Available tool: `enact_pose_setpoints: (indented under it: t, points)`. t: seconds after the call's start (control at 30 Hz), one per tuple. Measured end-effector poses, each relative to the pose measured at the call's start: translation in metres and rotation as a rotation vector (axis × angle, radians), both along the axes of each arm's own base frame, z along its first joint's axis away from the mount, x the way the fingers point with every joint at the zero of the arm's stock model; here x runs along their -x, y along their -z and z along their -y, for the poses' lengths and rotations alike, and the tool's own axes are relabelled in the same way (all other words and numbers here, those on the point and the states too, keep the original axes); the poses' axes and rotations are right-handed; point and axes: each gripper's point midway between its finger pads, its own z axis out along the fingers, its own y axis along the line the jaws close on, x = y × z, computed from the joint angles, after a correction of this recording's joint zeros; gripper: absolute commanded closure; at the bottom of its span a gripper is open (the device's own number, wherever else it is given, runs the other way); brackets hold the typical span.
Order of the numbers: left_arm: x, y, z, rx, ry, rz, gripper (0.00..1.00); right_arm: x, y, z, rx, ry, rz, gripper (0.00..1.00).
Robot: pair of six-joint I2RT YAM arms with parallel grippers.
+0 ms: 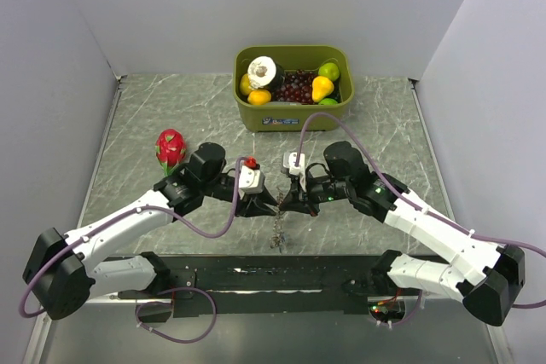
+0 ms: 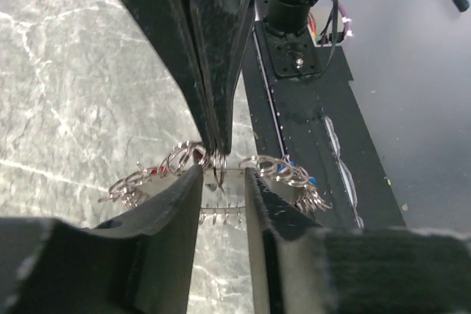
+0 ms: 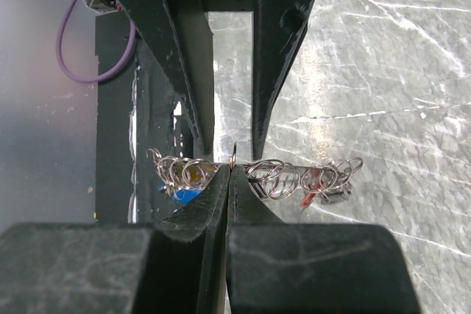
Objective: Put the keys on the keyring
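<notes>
Both grippers meet over the middle of the table. My right gripper (image 3: 231, 168) is shut on a small split ring (image 3: 232, 157) that stands edge-on above its tips. That ring belongs to a row of silver split rings strung along the thin keyring (image 3: 294, 174). Keys hang from them, with blue (image 3: 184, 195) and red (image 3: 313, 179) heads. My left gripper (image 2: 223, 170) is open, its fingers (image 2: 180, 189) either side of the pinched ring (image 2: 215, 168) and the right gripper's tip (image 2: 217, 145). In the top view the left gripper (image 1: 270, 204) and right gripper (image 1: 285, 202) nearly touch, with keys (image 1: 277, 240) dangling below.
A green bin (image 1: 294, 114) of toy fruit stands at the back centre. A pink dragon fruit (image 1: 170, 147) lies to the left, beside the left arm. The black base plate (image 1: 273, 274) runs along the near edge. Grey walls enclose the table.
</notes>
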Motion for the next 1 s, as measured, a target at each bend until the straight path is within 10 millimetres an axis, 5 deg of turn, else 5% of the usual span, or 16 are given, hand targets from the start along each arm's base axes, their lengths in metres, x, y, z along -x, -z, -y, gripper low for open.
enact_pose_setpoints:
  t: [0.17,0.4,0.77,1.0]
  points:
    - [0.001,0.001,0.006,0.007,0.014,-0.006,0.99,0.001,0.001,0.000,0.003,-0.005,-0.008,1.00]
    - [0.000,0.004,0.010,-0.003,0.021,-0.027,0.99,0.003,0.005,0.002,0.018,-0.002,-0.021,1.00]
    - [0.005,-0.001,0.009,0.129,-0.044,-0.010,0.99,0.001,-0.022,0.006,-0.109,0.047,0.073,0.48]
    - [0.008,-0.021,0.007,0.285,-0.076,0.001,0.99,-0.003,-0.036,0.010,-0.178,0.063,0.118,0.47]
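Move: The small wire ring on the keyring's top edge is already pinched in the right hand's shut tips, at 0 cm from it in every direction; it stands roughly 1 cm to the right of the half-open left hand, level with it. The keyring's round plate hangs straight below that ring, its middle some 6 cm down. A blue tag dangles about 5 cm back of the ring and a red tag about 4 cm ahead of it, both some 8 cm below. Rightward by about 1 cm, the left hand eases in and shuts its half-open fingers on the small ring while the right still holds it. Only then does the right open wide and rise nearly 4 cm, fingertips tipping up some 10 degrees and coming free of the ring; the left, keeping its pinch, tips its fingers up and lifts about 2 cm. ##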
